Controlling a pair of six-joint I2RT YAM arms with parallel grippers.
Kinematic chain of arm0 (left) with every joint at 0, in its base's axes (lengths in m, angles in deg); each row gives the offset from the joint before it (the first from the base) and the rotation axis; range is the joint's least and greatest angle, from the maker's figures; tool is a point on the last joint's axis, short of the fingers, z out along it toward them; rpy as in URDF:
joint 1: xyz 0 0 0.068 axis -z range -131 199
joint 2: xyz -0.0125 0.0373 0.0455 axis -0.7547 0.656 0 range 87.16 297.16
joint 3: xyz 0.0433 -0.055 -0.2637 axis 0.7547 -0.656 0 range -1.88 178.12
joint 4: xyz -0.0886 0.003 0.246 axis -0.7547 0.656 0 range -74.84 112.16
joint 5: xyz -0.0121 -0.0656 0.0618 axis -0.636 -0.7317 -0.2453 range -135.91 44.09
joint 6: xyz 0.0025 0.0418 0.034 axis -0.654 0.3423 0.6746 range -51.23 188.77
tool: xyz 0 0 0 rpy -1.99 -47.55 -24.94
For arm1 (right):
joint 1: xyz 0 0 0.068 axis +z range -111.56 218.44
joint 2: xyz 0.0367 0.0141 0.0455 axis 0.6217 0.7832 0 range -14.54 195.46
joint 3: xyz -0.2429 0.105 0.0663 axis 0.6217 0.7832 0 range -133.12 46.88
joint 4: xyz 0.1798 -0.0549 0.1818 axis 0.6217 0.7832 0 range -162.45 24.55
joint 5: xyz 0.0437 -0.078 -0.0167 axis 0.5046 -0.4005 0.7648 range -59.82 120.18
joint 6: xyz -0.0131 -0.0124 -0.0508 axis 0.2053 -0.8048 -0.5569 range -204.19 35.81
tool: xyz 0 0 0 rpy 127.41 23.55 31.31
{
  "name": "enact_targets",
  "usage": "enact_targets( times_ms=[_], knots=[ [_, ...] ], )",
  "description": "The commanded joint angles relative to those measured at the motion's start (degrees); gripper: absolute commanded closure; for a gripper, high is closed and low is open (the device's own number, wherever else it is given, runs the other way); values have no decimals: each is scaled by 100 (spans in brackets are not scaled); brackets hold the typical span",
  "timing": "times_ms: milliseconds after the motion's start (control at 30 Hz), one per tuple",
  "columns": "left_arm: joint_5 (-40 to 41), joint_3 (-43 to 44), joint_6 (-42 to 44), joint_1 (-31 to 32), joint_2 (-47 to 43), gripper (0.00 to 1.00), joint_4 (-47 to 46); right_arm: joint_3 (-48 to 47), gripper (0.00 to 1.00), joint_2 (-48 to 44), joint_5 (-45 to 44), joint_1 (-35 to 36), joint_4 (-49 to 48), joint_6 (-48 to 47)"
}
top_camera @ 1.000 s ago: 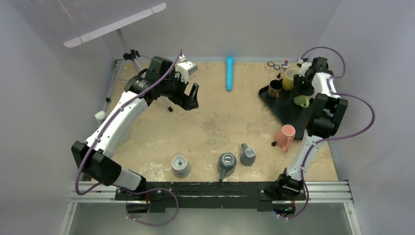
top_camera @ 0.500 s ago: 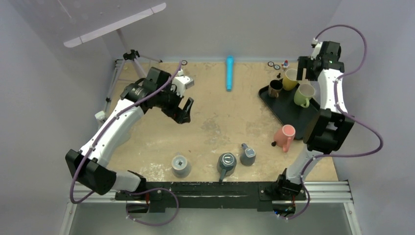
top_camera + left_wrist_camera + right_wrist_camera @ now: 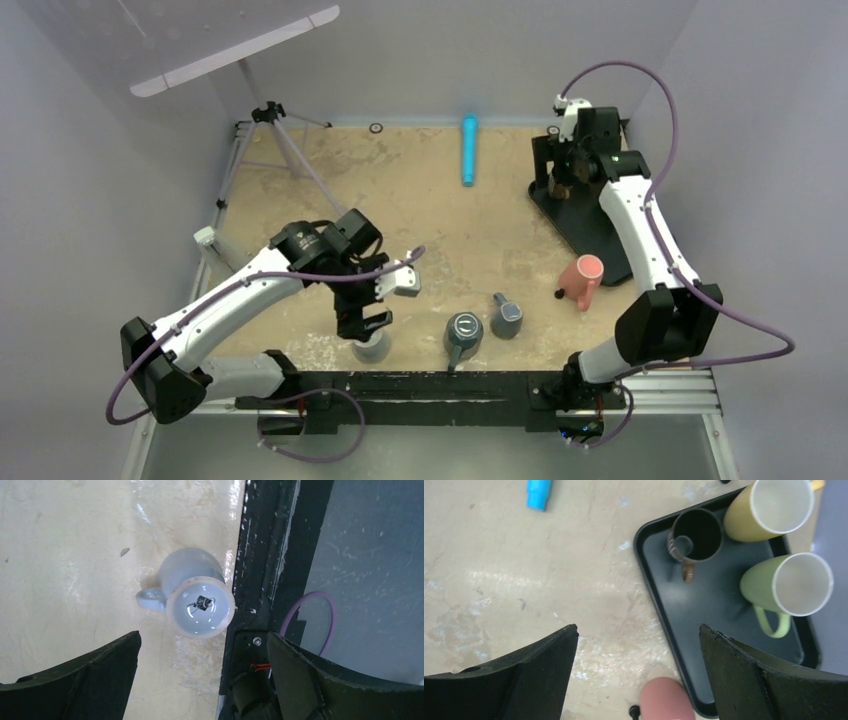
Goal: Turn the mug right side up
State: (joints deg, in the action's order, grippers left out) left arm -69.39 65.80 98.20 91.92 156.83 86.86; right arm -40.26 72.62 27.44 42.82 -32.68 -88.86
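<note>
A pale grey mug (image 3: 200, 605) stands upside down near the table's front edge, base up, handle (image 3: 148, 597) pointing left in the left wrist view. My left gripper (image 3: 205, 680) hovers open above it, one finger on each side, touching nothing. From the top view this mug (image 3: 372, 348) is partly hidden under the left gripper (image 3: 362, 325). My right gripper (image 3: 636, 680) is open and empty, high over the left edge of the black tray (image 3: 704, 605). A pink mug (image 3: 666, 700) stands upside down below it.
On the tray stand a brown mug (image 3: 696, 535), a yellow mug (image 3: 769, 510) and a green mug (image 3: 786, 587), all mouth up. A dark teal mug (image 3: 463, 332) and a grey-blue mug (image 3: 506, 316) sit near the front. A blue cylinder (image 3: 468, 148) and a tripod (image 3: 280, 140) are at the back.
The right gripper opened, left the green mug upright on the tray and swung up and back-left. The left arm swept from the back left down to over the grey mug.
</note>
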Motion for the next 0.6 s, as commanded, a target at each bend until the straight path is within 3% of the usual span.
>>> enact_targets(
  times_ms=[0, 233, 567],
  knots=[
    [225, -331, 639, 621, -136, 0, -430, 630, 7, -527, 263, 112, -277, 329],
    [1554, -912, 572, 826, 248, 0, -1586, 1341, 8, -1020, 265, 138, -399, 391],
    [2670, -1177, 561, 649, 445, 0, -2312, 1479, 8, -1183, 321, 148, -370, 347]
  ],
)
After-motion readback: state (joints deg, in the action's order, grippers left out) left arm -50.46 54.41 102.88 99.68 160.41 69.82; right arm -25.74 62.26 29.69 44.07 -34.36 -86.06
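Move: Straight beneath the open left hand, its middle about 12 cm down, stands the upside-down pale mug. At much the same depth below, the dark teal mug is roughly 20 cm to this hand's right and 1 cm ahead, and the small blue mug some 29 cm right and 4 cm ahead. From the right hand the pale mug lies about 30 cm back, 42 cm left and 20 cm lower. Sinking about 6.5 cm towards the pale mug, the left hand first slips back a little, then swings forward to end some 4 cm farther out, on the mug's far side. The wrist turns roughly 20 degrees so the fingers tip forward and hang nearer upright, staying wide open. Meanwhile the right hand, empty and open, eases back 5 cm and down 3. ##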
